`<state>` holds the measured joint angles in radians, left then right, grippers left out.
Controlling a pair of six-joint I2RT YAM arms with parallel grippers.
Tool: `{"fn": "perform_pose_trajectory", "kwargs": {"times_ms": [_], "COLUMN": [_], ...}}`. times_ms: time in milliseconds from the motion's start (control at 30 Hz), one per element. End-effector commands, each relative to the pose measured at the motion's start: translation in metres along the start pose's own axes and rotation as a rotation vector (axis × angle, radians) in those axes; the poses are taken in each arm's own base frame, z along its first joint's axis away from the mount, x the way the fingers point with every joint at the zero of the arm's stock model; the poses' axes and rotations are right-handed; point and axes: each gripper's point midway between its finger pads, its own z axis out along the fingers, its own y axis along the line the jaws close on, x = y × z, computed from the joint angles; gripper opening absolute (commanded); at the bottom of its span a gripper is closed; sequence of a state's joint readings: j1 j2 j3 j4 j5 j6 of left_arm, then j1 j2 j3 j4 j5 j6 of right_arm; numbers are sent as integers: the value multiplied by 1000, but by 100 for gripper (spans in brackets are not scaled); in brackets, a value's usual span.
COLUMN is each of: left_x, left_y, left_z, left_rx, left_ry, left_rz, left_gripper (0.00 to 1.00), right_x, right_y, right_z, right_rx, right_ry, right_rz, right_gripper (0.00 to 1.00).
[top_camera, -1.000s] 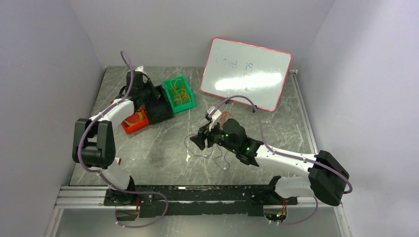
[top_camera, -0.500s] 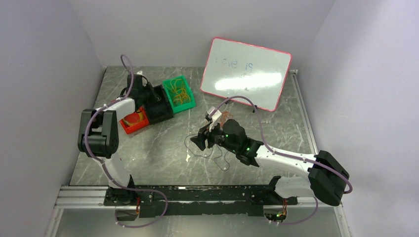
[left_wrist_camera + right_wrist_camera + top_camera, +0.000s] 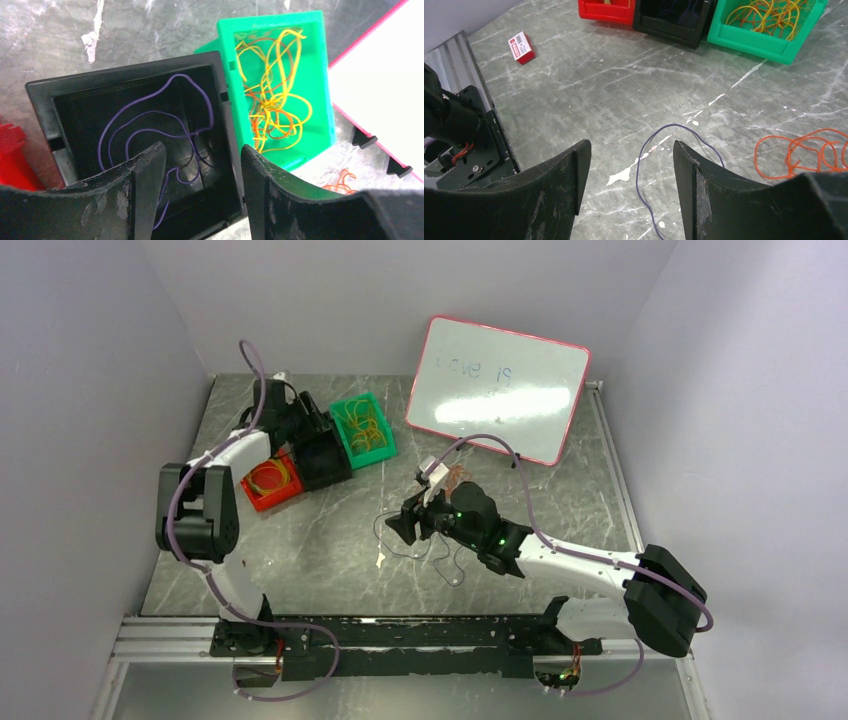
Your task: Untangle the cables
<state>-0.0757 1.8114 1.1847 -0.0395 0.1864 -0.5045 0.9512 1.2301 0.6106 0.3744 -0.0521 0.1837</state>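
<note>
My left gripper (image 3: 202, 150) hangs open over the black bin (image 3: 45, 95), with nothing between its fingers. Purple cables (image 3: 150, 117) lie looped inside that bin. Beside it, the green bin (image 3: 325, 75) holds tangled yellow and orange cables (image 3: 272, 95). In the top view the left gripper (image 3: 300, 425) is at the bins and my right gripper (image 3: 405, 525) is mid-table. The right gripper (image 3: 631, 145) is open well above the table. A loose purple cable (image 3: 639, 170) lies on the table below its gap. An orange cable (image 3: 804, 152) curls to its right.
A red bin (image 3: 258, 497) with orange and yellow loops sits left of the black bin (image 3: 322, 462). A pink-framed whiteboard (image 3: 497, 387) leans at the back right. A small red box (image 3: 522, 47) lies near the left arm's base. Walls close in three sides.
My left gripper has opened over the black bin, and its arm has shifted slightly toward the back. The right arm has not moved.
</note>
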Motion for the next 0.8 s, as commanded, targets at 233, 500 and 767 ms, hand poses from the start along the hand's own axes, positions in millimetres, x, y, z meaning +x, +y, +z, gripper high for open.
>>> {"fn": "perform_pose_trajectory", "kwargs": {"times_ms": [233,500,767], "left_x": [-62,-73,-56], "left_y": [-37,-33,-27], "left_z": [-83,-133,-172], "left_rx": [22,-41,-57], "left_ry": [-195,-259,-272], "left_rz": [87,221,283], "left_gripper": [82,90,100], "right_x": [-18,5,45], "right_y": [-17,-66,-75], "right_z": [-9,-40,-76], "right_rx": [121,505,658], "right_ry": [-49,167,282], "right_rz": [22,182,351], "right_gripper": [65,65,63]}}
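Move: Directly under the left hand is the black bin with a purple cable in it, its middle about 6 cm down. The green bin lies some 9 cm right and 5 cm ahead of that hand, the red bin 12 cm left and 6 cm back. From the right hand, the loose purple cable's middle is roughly 5 cm ahead, 4 cm right and 16 cm down; the orange cable is 19 cm ahead and 8 cm right. Rising about 16 cm off the black bin, the empty left hand then also draws back and slightly left, its fingers tipping up and spreading from partly to fully open. The right hand, still open, sweeps about 8 cm right above the loose purple cable, slightly forward, turning some 30 degrees clockwise and tipping its fingers down. ##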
